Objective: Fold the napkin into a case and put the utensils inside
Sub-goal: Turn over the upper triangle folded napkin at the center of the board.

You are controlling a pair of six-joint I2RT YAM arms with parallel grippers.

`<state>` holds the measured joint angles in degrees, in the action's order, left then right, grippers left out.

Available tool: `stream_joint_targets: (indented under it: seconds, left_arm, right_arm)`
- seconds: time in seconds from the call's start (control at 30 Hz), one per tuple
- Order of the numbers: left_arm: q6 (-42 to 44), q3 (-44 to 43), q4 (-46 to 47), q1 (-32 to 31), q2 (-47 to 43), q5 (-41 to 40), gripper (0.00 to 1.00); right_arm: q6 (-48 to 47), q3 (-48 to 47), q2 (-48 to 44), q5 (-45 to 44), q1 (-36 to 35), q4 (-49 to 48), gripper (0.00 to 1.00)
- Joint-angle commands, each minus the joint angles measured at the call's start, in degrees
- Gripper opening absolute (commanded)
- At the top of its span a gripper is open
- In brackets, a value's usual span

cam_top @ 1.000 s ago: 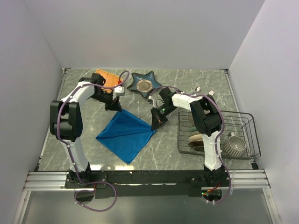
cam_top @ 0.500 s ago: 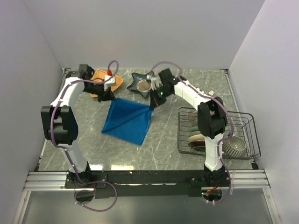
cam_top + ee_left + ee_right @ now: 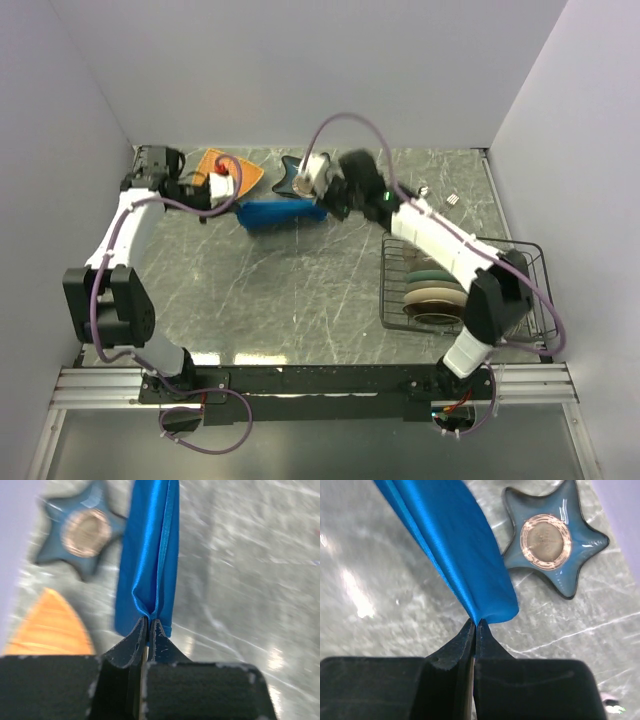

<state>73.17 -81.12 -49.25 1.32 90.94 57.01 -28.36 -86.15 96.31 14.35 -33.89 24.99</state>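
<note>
The bright blue napkin [image 3: 283, 214] hangs as a narrow folded band above the back of the table, stretched between my two grippers. My left gripper [image 3: 240, 212] is shut on its left end, and in the left wrist view the napkin [image 3: 150, 555] runs away from the closed left gripper [image 3: 149, 622]. At the other end my right gripper [image 3: 325, 210] is shut too, and its wrist view shows the napkin [image 3: 450, 535] pinched at the right gripper [image 3: 476, 624]. The utensils, a spoon [image 3: 424, 188] and a fork [image 3: 452, 200], lie at the back right.
A dark star-shaped dish [image 3: 293, 178] [image 3: 82, 532] [image 3: 550, 540] sits just behind the napkin. The orange triangular dish [image 3: 228, 170] [image 3: 47, 630] is at the back left. A wire rack [image 3: 535, 290] holding dishes stands at the right.
Both arms reached toward the back of the table, carrying the napkin up and away. The cloth went from a spread sheet to a narrow band between the grippers.
</note>
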Motion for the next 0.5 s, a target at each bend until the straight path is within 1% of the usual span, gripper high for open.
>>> stream_joint_targets:
  seconds: [0.0, 0.07, 0.1, 0.17, 0.2, 0.23, 0.27, 0.37, 0.47]
  left_arm:
    - [9.35, 11.82, -0.22, 0.61, -3.83, -0.41, 0.01]
    - [10.85, 15.97, -2.68, -0.44, -6.64, -1.11, 0.01]
    - [11.29, 20.0, -3.04, -0.62, -7.69, -1.29, 0.01]
    - [12.69, 25.8, -3.92, -0.97, -10.33, -2.87, 0.01]
    - [13.4, 27.75, -3.75, -1.06, -10.95, -3.57, 0.01]
    - [13.49, 29.51, -3.31, -2.45, -12.43, -4.53, 0.01]
    - [13.58, 32.66, -2.61, -3.07, -13.06, -5.07, 0.01]
    - [14.81, 37.86, -1.37, -4.39, -15.43, -6.91, 0.01]
    - [17.27, 42.17, -0.59, -5.71, -18.07, -8.66, 0.01]
  right_arm:
    - [-12.15, 19.94, -6.39, -11.44, -6.34, -19.06, 0.0]
    - [-12.69, 26.78, -8.77, -12.94, -8.81, -21.55, 0.0]
    - [-12.86, 28.56, -9.38, -13.29, -11.26, -22.44, 0.0]
    - [-13.21, 34.62, -10.61, -15.56, -13.82, -24.8, 0.0]
    - [-13.47, 36.82, -10.97, -16.45, -15.23, -28.56, 0.0]
    - [-14.09, 40.15, -10.8, -17.85, -17.76, -30.34, 0.0]
    - [-14.0, 41.4, -10.45, -19.6, -19.01, -31.75, 0.0]
    - [-13.65, 44.22, -8.52, -23.12, -22.09, -36.32, 0.0]
    - [-13.83, 45.89, -7.1, -24.02, -23.76, -39.05, 0.0]
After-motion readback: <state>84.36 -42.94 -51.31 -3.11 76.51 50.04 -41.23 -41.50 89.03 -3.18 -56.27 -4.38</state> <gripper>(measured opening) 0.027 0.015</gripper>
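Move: Both hands hold the napkin up by the ends of its upper edge, stretched sideways between them. The bare board centre where it goes is about 9 cm back, 9 cm right and 20 cm below the left hand, and 8 cm back, 10 cm left and 20 cm below the right. The basket tray is 14 cm ahead of the left hand, 2 cm left; the star dish 12 cm ahead of the right, 4 cm left; both some 20 cm lower. Back and down together, both arms sweep fast towards the robot, the left about 17 cm back and 15 cm down, the right some 14 cm back and 17 cm down, slowing near the end. Both keep their pinch on the napkin's edge and draw it over the board centre, away from the dish and tray, while the right wrist swings roughly 30 degrees counter-clockwise and steeper, and the left turns about 20. ##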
